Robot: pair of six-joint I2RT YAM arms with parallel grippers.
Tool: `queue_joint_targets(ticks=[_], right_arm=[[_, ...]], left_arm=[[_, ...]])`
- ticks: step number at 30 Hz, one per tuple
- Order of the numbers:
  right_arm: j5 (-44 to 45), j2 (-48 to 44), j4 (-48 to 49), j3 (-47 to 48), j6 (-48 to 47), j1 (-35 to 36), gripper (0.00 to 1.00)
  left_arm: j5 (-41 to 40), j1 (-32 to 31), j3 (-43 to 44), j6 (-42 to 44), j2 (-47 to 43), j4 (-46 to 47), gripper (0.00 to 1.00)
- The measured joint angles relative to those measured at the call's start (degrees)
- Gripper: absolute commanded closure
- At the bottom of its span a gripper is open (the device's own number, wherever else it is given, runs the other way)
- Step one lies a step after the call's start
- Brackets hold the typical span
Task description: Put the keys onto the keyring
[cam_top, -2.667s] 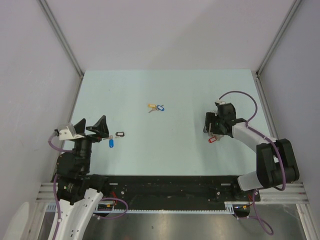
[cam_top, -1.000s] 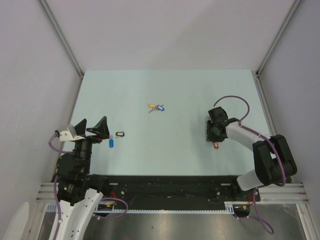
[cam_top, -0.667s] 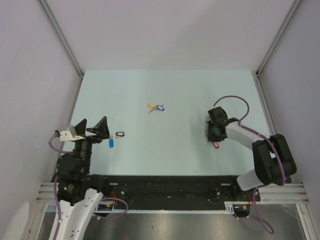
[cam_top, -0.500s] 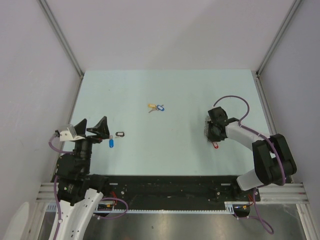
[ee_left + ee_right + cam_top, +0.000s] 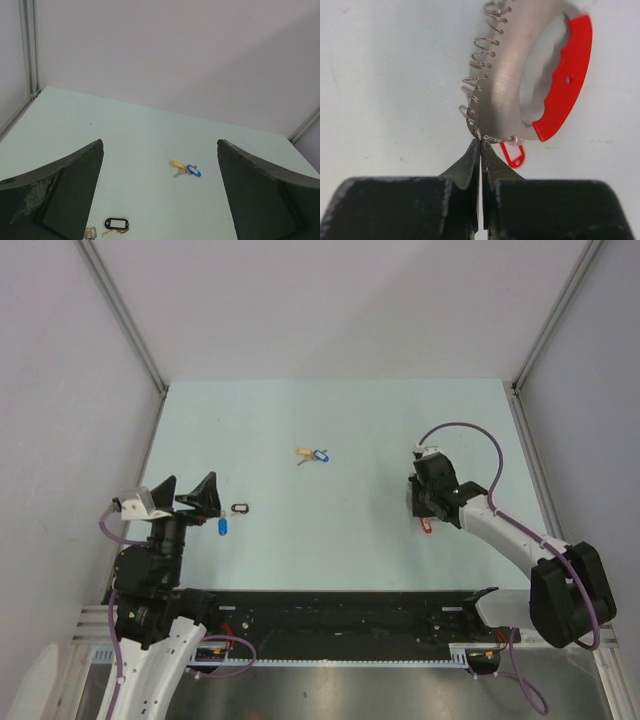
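Observation:
The keyring (image 5: 505,90) is a curved silver metal plate with a red plastic grip (image 5: 567,80), several wire clips along one edge and a small red tag (image 5: 512,154) on a chain. My right gripper (image 5: 480,141) is shut on the plate's near edge. From above, the right gripper (image 5: 419,502) sits at the table's right with the keyring's red tag (image 5: 426,524) just below it. A yellow and a blue key (image 5: 312,455) lie together mid-table. Another blue key (image 5: 222,526) lies by my open left gripper (image 5: 186,490), which holds nothing. In the left wrist view, the left gripper (image 5: 160,145) faces the key pair (image 5: 187,170).
A black loop-shaped tag with a key (image 5: 239,508) lies just right of the left gripper, seen also as the black tag (image 5: 116,223) low in the left wrist view. The pale green table (image 5: 350,420) is walled by grey panels with metal posts at the corners.
The right gripper has shut on the keyring's edge. Its wrist has shifted slightly up and left, and the right arm's elbow has swung down and right. The left arm has not moved.

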Motion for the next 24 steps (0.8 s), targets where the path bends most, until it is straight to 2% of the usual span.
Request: queue_joint_targets(ticks=[6,12,19,24], right_arm=[[3.63,-5.57,0.39,0.48,-5.22,6.45,1.00],[7.98,-12.33,1.84,0.90,-13.60,15.08,1.00],[8.68,-17.62,6.05,1.57,-22.53,22.12,1.00],[3.63,-20.52,10.75,1.60,-27.10,22.75,1.00]], left_arm=[[1.77,0.00,-0.02,0.02,1.33,0.48,0.00],[6.97,0.04,-0.24,0.33,3.78,1.36,0.00],[18.99,0.07,-0.24,1.07,9.11,4.94,0.00],[29.55,0.04,0.09,2.21,14.49,7.21,0.00]])
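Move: The keyring, a metal plate with a red handle, is already pinched at its near end by the shut right fingers; its middle lies some 7 cm ahead, 2 cm right and 3 cm below. From that hand the left gripper is about 45 cm left, 7 back and 25 higher; the red-tag key is 3 cm right, 1 back, 6 below. From the left hand the keyring is roughly 13 cm ahead, 46 right and 28 down, the yellow- and blue-tag keys 25 ahead, 20 right, 31 down. The right hand keeps its pinch on the keyring's end and lifts it about 15 cm while carrying it some 10 cm left towards the left gripper, drawing back slightly, with the wrist turning counter-clockwise and the fingers tipping up from steeply down towards level. Starting slowly and then gathering speed, the wide-open left hand goes about 10 cm right towards the keyring, sinking a little and turning some 30 degrees clockwise to face it, still empty. ##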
